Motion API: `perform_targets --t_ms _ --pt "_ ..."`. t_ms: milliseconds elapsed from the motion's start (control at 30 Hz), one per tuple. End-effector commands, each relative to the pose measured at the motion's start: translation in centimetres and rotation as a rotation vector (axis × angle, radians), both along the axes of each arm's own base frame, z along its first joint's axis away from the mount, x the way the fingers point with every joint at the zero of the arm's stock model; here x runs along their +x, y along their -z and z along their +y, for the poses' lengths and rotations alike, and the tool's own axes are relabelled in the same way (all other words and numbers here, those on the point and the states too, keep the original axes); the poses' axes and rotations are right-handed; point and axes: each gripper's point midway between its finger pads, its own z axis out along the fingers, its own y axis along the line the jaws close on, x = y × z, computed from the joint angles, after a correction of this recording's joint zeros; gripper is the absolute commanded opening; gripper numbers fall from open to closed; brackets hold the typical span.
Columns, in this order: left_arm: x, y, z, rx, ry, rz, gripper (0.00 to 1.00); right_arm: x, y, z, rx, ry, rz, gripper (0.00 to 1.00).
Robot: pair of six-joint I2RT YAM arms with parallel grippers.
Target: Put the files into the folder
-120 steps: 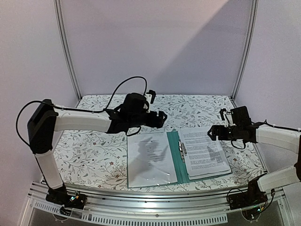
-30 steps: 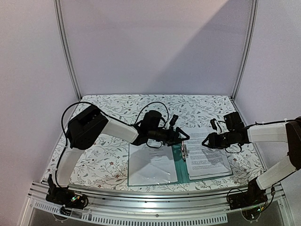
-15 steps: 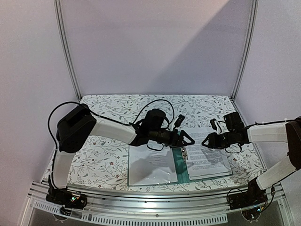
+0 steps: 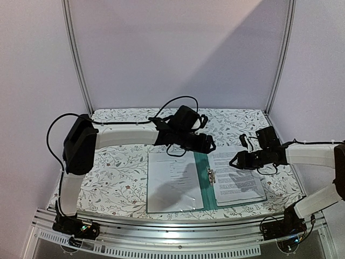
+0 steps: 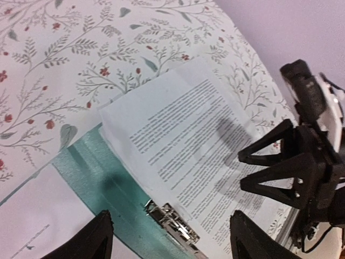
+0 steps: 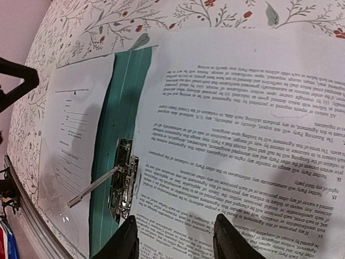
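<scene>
The teal folder lies open in front of the arms, its silver clip on the spine. The files, white sheets of small black text, rest on its right half beside the clip. My left gripper hovers open over the folder's far end, looking down on the files and clip with nothing between its fingers. My right gripper hangs open just above the files, empty too. The clip's thin lever sticks out leftward.
The folder's left half shows a white sheet under glossy plastic. A floral cloth covers the table, with pale walls and metal posts around it. An aluminium rail runs along the near edge.
My left gripper has pulled back from over the clip toward the folder's far end, and its arm has swung. The right gripper has stayed over the files, its jaws narrower than at first.
</scene>
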Motion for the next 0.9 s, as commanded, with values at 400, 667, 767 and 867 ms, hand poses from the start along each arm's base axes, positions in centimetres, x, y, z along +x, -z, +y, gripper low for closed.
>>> perform_targets --t_ms 400,667,767,867 --pt "0.7 5.7 2.8 0.229 -0.228 0.044 0.42 -1.2 -0.4 3.1 -0.029 -0.069 0.011 0.47" --pt "-0.3 7.6 1.4 0.178 -0.261 0.146 0.37 -1.5 0.1 3.2 -0.028 -0.077 0.022 0.47" --pt "-0.6 8.5 0.9 0.175 -0.258 0.177 0.36 -1.6 0.2 3.4 -0.027 -0.079 0.027 0.48" --pt "-0.9 9.1 0.4 0.162 -0.244 0.202 0.35 -1.7 0.3 3.5 -0.027 -0.081 0.029 0.48"
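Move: Behind and below the left hand lies the folder's metal clip, roughly 6 cm back, level with it sideways and about 12 cm lower. The left page is centred about 15 cm to the left hand's left and 10 cm back; the right page, some 10 cm right and 6 cm back. From the right hand the clip is about 9 cm left, 2 cm back and 6 cm down, the right page's middle 2 cm right and 2 cm back. Swinging a few centimetres left over the folder's spine and then sinking, the empty left hand comes down about 8 cm in all towards the clip, its jaws narrowing to roughly half their opening and the fingers tipping some 15 degrees steeper. The right hand, fingers still partly open, slides about 3 cm left and a little back over the right page towards the clip, then nearly stops. ##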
